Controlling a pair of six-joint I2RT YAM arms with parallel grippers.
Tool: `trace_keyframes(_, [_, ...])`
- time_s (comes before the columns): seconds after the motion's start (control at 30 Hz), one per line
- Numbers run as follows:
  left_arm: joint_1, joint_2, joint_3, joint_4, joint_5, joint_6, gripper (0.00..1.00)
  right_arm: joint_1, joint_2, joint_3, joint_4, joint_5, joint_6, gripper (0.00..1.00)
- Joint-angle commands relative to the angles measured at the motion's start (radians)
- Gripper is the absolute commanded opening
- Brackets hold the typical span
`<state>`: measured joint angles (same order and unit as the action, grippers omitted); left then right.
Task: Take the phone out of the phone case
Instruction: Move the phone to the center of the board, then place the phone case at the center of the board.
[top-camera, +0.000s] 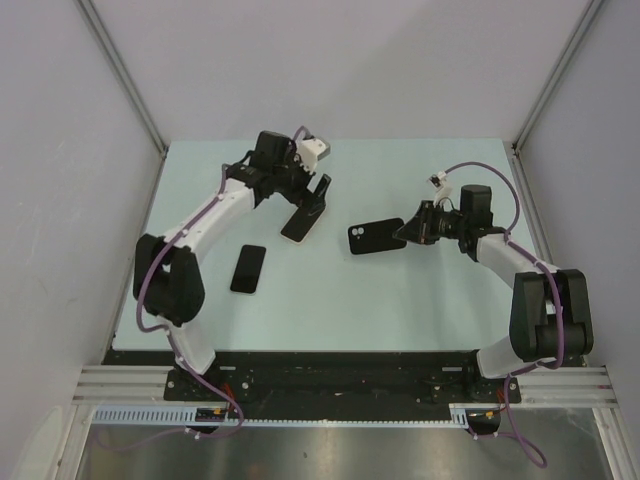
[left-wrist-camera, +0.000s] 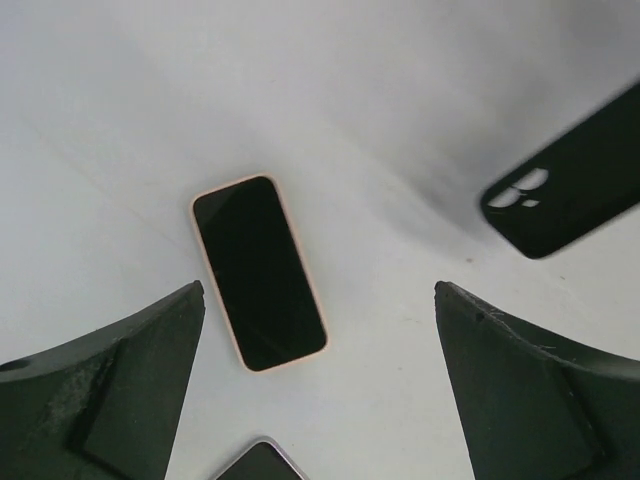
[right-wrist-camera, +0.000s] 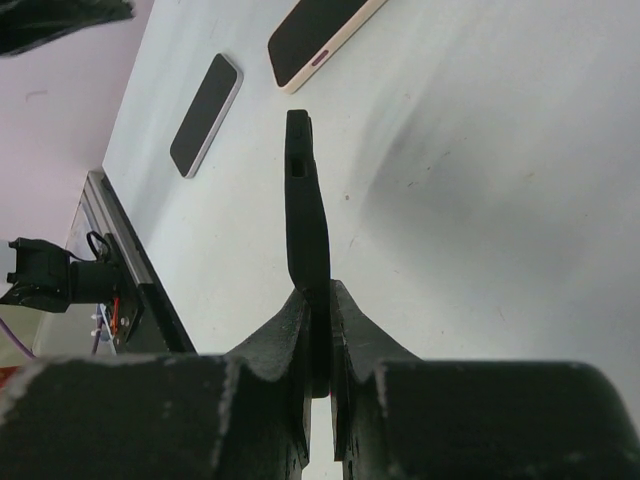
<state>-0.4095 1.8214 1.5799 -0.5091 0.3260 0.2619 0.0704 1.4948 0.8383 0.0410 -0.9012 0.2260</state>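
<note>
A phone (top-camera: 300, 224) with a cream edge lies screen-up on the table, out of the case, directly beneath my left gripper (top-camera: 309, 196). The left wrist view shows this phone (left-wrist-camera: 258, 270) just ahead of the left gripper (left-wrist-camera: 318, 292), whose jaws stand wide open with nothing between them. The black phone case (top-camera: 368, 238), camera cutout showing, sits right of the phone, pinched at one end by my right gripper (top-camera: 403, 235). Seen from the right wrist, the case (right-wrist-camera: 303, 200) stands edge-on with the right gripper (right-wrist-camera: 318, 292) shut on it. The case (left-wrist-camera: 565, 190) also shows at the upper right of the left wrist view.
A second phone (top-camera: 248, 268) with a silvery edge lies screen-up nearer the left arm's base; its corner (left-wrist-camera: 260, 462) shows low in the left wrist view. Grey walls close in the table on three sides. A metal rail (top-camera: 340, 385) runs along the near edge.
</note>
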Motion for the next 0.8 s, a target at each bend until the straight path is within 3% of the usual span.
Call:
trace_keyframes(0.0, [-0.101,-0.112,-0.095,0.018,0.101,0.155,1.0,0.011,-0.016,0.021,0.011,-0.036,-0.02,0.0])
trace_keyframes(0.33, [-0.32,-0.191,-0.267,0.155,-0.033,0.279,1.0,0.037,-0.015,0.021,0.007,-0.122,-0.019,0.0])
trace_keyframes(0.77, [-0.407,-0.157,-0.293,0.277,-0.154,0.244,1.0,0.072,-0.033,0.021,0.026,-0.228,0.029,0.0])
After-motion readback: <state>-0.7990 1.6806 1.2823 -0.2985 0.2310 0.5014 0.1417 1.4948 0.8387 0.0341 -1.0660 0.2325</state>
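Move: The black phone case hangs in the air about 10 cm back from the left hand, 16 cm to its right and 5 cm lower. The right hand already holds the case's right end, so its middle lies some 7 cm left of that hand, level fore and aft, 2 cm lower. The pink-rimmed phone lies 15 cm below the left hand, 3 cm ahead and 3 cm left; the silver-edged phone is 16 cm back and 16 cm left of the pink-rimmed phone. The case, still pinched by the right hand, is brought about 5 cm back and left towards the left hand, swinging slightly counter-clockwise. The left hand leaves the pink-rimmed phone, going some 16 cm back and right to the case and ending slightly lower; it turns clockwise and brings its wide-open fingers to either side of the case's long edges. Contact there can't be made out. ##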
